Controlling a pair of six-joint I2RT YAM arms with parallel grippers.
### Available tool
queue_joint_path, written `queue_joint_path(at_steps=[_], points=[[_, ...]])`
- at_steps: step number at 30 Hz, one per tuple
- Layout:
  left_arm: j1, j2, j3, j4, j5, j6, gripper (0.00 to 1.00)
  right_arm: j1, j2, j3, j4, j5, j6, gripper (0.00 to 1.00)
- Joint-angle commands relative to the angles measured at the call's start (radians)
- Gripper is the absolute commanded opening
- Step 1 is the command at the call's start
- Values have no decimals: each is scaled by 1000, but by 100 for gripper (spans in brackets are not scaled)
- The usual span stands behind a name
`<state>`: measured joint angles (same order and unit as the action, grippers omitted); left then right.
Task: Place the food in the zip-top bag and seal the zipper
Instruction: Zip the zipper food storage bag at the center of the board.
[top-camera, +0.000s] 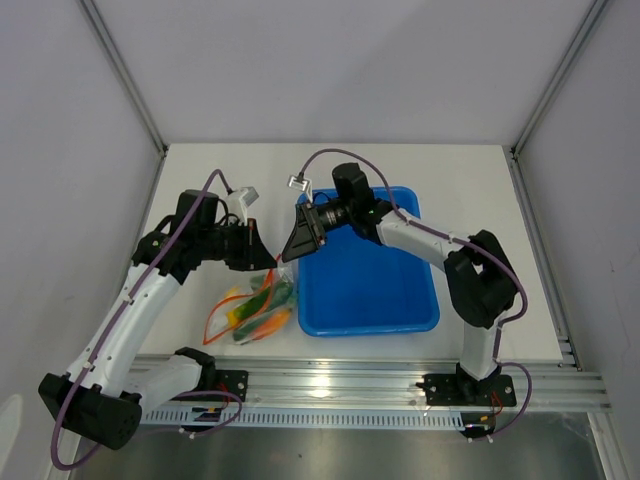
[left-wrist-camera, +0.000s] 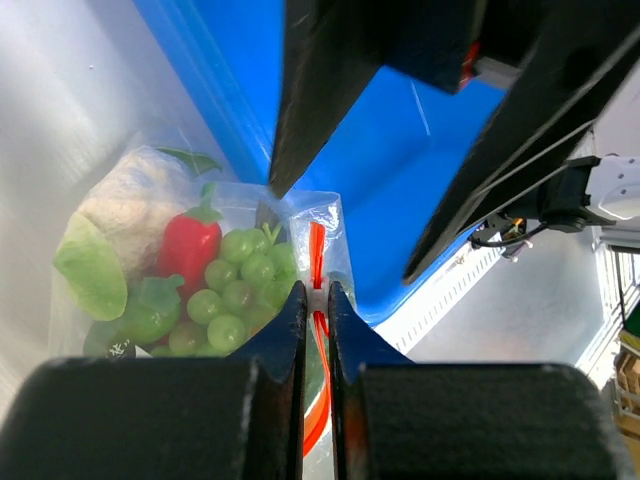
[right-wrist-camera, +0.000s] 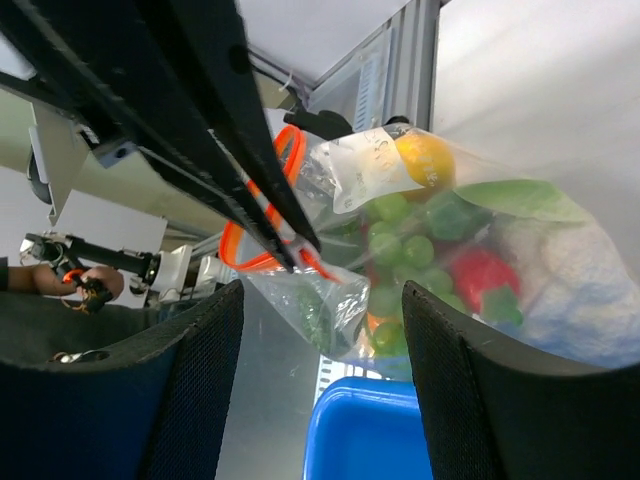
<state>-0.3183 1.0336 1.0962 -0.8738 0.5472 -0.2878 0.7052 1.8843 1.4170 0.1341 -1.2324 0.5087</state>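
Observation:
The zip-top bag (top-camera: 253, 308) lies left of the blue tub, and its upper corner is lifted. Through the plastic I see the food: a red chili (left-wrist-camera: 190, 245), green grapes (left-wrist-camera: 235, 290), white cauliflower (left-wrist-camera: 125, 200) and an orange fruit (right-wrist-camera: 425, 160). My left gripper (left-wrist-camera: 317, 297) is shut on the zipper (left-wrist-camera: 317, 250), pinching the red-orange strip at its white slider. My right gripper (right-wrist-camera: 320, 330) is open, its pads either side of the bag's corner (right-wrist-camera: 335, 300) without touching it. From above, the right gripper (top-camera: 292, 250) stands close to the left gripper (top-camera: 266, 258).
The blue tub (top-camera: 400, 300) fills the table's middle right, directly under the right arm. The right gripper's black fingers (left-wrist-camera: 310, 90) hang just beyond the bag in the left wrist view. An aluminium rail (top-camera: 380, 380) runs along the near table edge.

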Motion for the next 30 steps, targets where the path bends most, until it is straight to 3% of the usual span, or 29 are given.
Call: queue_joint_path(at_steps=[1, 5, 10, 11, 13, 14, 16, 20, 22, 30], points=[[-4, -10, 45, 30, 40, 1, 0, 19, 41, 26, 70, -44, 27, 66], [-4, -15, 37, 25, 43, 4, 0, 25, 65, 27, 127, -53, 73, 65], [-2, -17, 34, 25, 30, 6, 1, 48, 65, 7, 164, -81, 99, 55], [-2, -12, 36, 22, 30, 4, 0, 51, 64, -1, 168, -82, 99, 51], [-2, -7, 39, 21, 37, 1, 1, 59, 62, -13, 179, -85, 103, 34], [-2, -4, 39, 22, 40, -7, 1, 60, 64, -21, 200, -85, 120, 20], [1, -3, 39, 30, 46, -13, 1, 62, 67, -26, 217, -85, 139, 12], [5, 11, 42, 22, 53, -8, 0, 62, 70, -20, 234, -81, 165, 8], [7, 11, 44, 19, 50, -8, 1, 62, 68, -16, 234, -72, 174, 1], [8, 5, 42, -27, -3, 4, 4, 56, 52, -47, 341, 33, 278, 0]])
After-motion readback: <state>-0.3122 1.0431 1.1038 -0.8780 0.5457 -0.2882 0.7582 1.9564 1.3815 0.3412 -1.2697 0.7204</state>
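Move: The left hand already pinches the orange zipper strip; its short free end sticks out about 1 cm forward and 1 cm to the right, at the same height. From the right hand, open beside it, that zipper end lies some 2 cm back, 2 cm left and 2 cm below. The food-filled part of the bag is about 7 cm back, 6 cm left and 14 cm below the right hand; the blue bin's middle is about 5 cm ahead, 18 cm right and 18 cm below. With its fingers still about two-thirds open, the right hand first dips and edges left towards the zipper's free end, then draws back some 2.5 cm along the robot's base direction, turning slightly counter-clockwise, and shuts completely, so that the fingertips pinch the orange strip right beside the left hand's tips. The left hand stays in place throughout and keeps its pinch on the strip, holding the bag's top edge steady for the right fingers. ##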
